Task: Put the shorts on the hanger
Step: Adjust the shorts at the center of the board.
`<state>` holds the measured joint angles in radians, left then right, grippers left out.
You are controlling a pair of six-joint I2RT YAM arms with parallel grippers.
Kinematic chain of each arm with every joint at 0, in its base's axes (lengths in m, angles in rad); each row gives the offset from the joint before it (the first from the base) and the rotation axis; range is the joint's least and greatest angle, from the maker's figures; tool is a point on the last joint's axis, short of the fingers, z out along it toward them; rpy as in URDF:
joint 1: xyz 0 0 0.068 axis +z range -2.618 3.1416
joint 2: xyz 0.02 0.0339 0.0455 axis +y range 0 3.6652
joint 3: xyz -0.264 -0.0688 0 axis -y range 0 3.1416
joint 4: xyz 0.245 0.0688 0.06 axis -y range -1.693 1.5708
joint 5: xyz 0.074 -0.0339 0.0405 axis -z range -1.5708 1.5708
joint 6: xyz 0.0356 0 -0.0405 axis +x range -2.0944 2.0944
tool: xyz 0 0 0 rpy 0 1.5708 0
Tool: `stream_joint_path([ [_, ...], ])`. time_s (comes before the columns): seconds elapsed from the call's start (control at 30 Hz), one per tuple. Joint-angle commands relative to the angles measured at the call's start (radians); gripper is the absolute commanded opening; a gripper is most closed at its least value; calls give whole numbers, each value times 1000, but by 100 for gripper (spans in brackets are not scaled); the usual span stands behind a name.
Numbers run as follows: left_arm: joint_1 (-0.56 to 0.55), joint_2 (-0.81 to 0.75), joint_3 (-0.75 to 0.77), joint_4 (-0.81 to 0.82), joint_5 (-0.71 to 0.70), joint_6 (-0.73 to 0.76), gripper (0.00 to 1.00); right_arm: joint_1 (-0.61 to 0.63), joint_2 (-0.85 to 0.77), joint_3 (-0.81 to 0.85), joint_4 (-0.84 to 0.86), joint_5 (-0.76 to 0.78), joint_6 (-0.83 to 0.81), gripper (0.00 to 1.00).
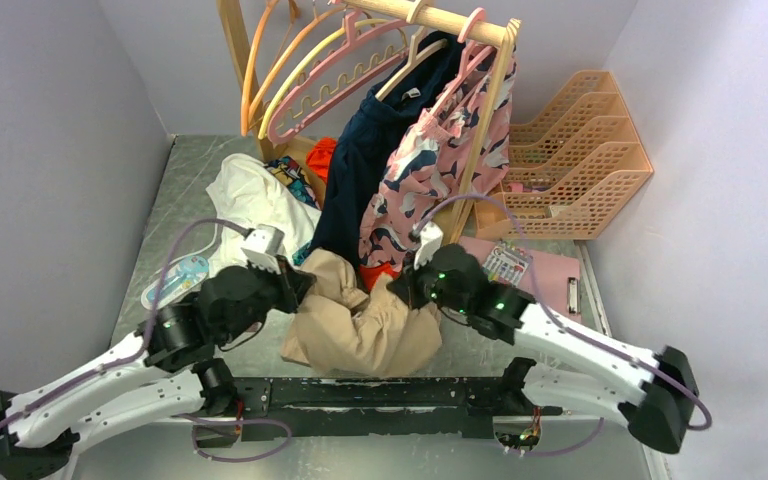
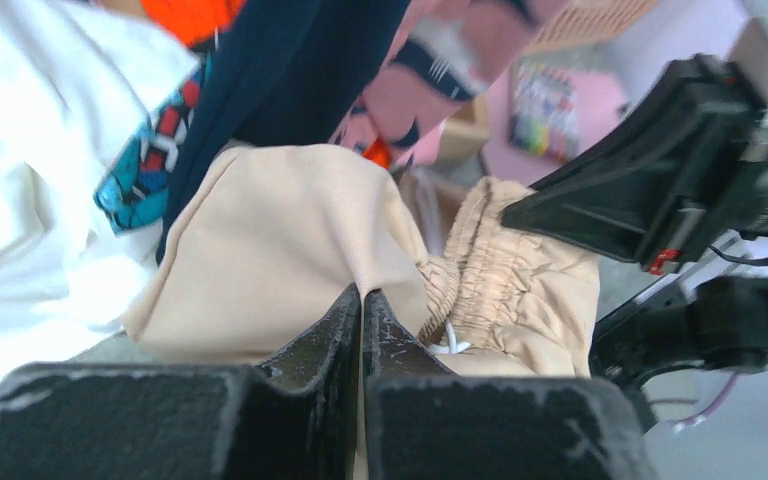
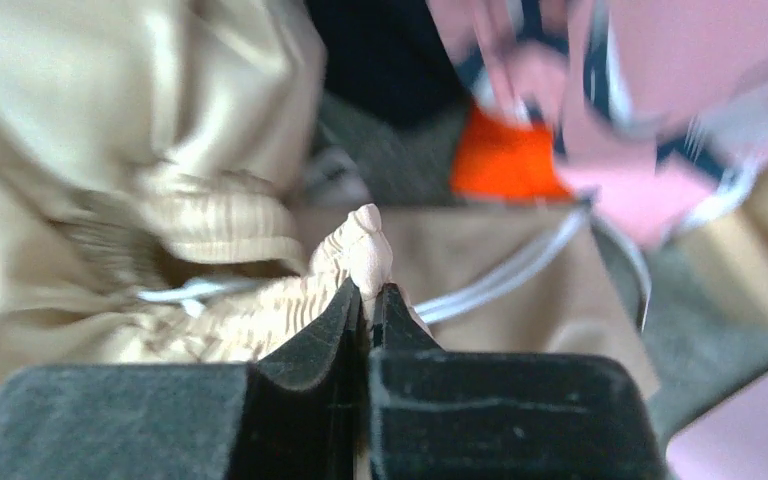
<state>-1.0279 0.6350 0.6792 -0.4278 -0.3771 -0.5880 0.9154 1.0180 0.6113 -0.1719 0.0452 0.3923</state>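
Note:
The tan shorts (image 1: 360,320) are held up bunched over the table between my two arms, under the clothes rack. A fold of their smooth cloth (image 2: 290,240) is pinched in my left gripper (image 2: 362,292), which is shut on it at the left side of the shorts. On the right side my right gripper (image 3: 370,288) is shut on the gathered elastic waistband (image 3: 355,250), with the white drawstring (image 3: 505,270) running just beyond it. The pink hanger (image 1: 345,75) with the scalloped bar hangs on the wooden rail at the back, well above both grippers.
An orange hanger (image 1: 256,70) and a yellow hanger (image 1: 305,65) hang beside the pink one. A navy garment (image 1: 365,160) and a pink patterned garment (image 1: 440,165) hang from the rail. White cloth (image 1: 250,195) lies at the left, a peach file rack (image 1: 575,155) and pink clipboard (image 1: 520,272) at the right.

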Motion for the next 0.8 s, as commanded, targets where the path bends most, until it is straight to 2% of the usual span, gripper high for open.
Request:
stream_joint_path([
  [0.0, -4, -92, 125, 32, -71, 53, 7, -6, -185, 184, 32, -51, -162, 0],
  [0.13, -5, -155, 220, 143, -79, 165, 7, -6, -258, 341, 62, -171, -281, 0],
  [0.23, -4, -183, 281, 285, -45, 281, 7, -7, -281, 459, 124, -293, -348, 0],
  [0.3, -6, -199, 282, 349, -20, 322, 12, -6, -292, 489, 166, -352, -359, 0],
  [0.37, -4, -211, 262, 343, -15, 315, 28, -6, -306, 483, 180, -387, -364, 0],
  [0.47, -5, -221, 193, 228, -34, 190, 67, -6, -344, 433, 141, -421, -365, 0],
  [0.5, -5, -225, 166, 179, -52, 131, 77, -7, -361, 413, 120, -428, -359, 0],
  [0.6, -5, -250, 93, 34, -100, -26, 87, -7, -422, 338, 23, -439, -347, 0],
  [0.77, -5, -289, 12, -13, -93, -107, 91, -6, -507, 232, -109, -384, -300, 0],
])
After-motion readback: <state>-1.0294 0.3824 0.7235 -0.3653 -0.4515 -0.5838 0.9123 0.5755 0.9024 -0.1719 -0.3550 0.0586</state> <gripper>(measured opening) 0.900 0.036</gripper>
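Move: The shorts are already pinched in both hands. The bulk of them lies about 12 cm back, 12 cm right and 16 cm below the left hand; from the right hand it is some 9 cm back, 7 cm left and 7 cm below. The navy trousers' hanging hem is about 9 cm ahead and 6 cm right of the left hand. The patterned trousers' lower part is 12 cm ahead of the right hand, neither left nor right. Up fast with both hands, flinging the shorts: the right rises about 36 cm, drawing back 8 cm, its fingers tipping up and swinging counter-clockwise, then sinks 10 cm, still pinching the waistband. The left climbs 23 cm, tilting up, opens wide near the top to let go, and drops back 14 cm. ##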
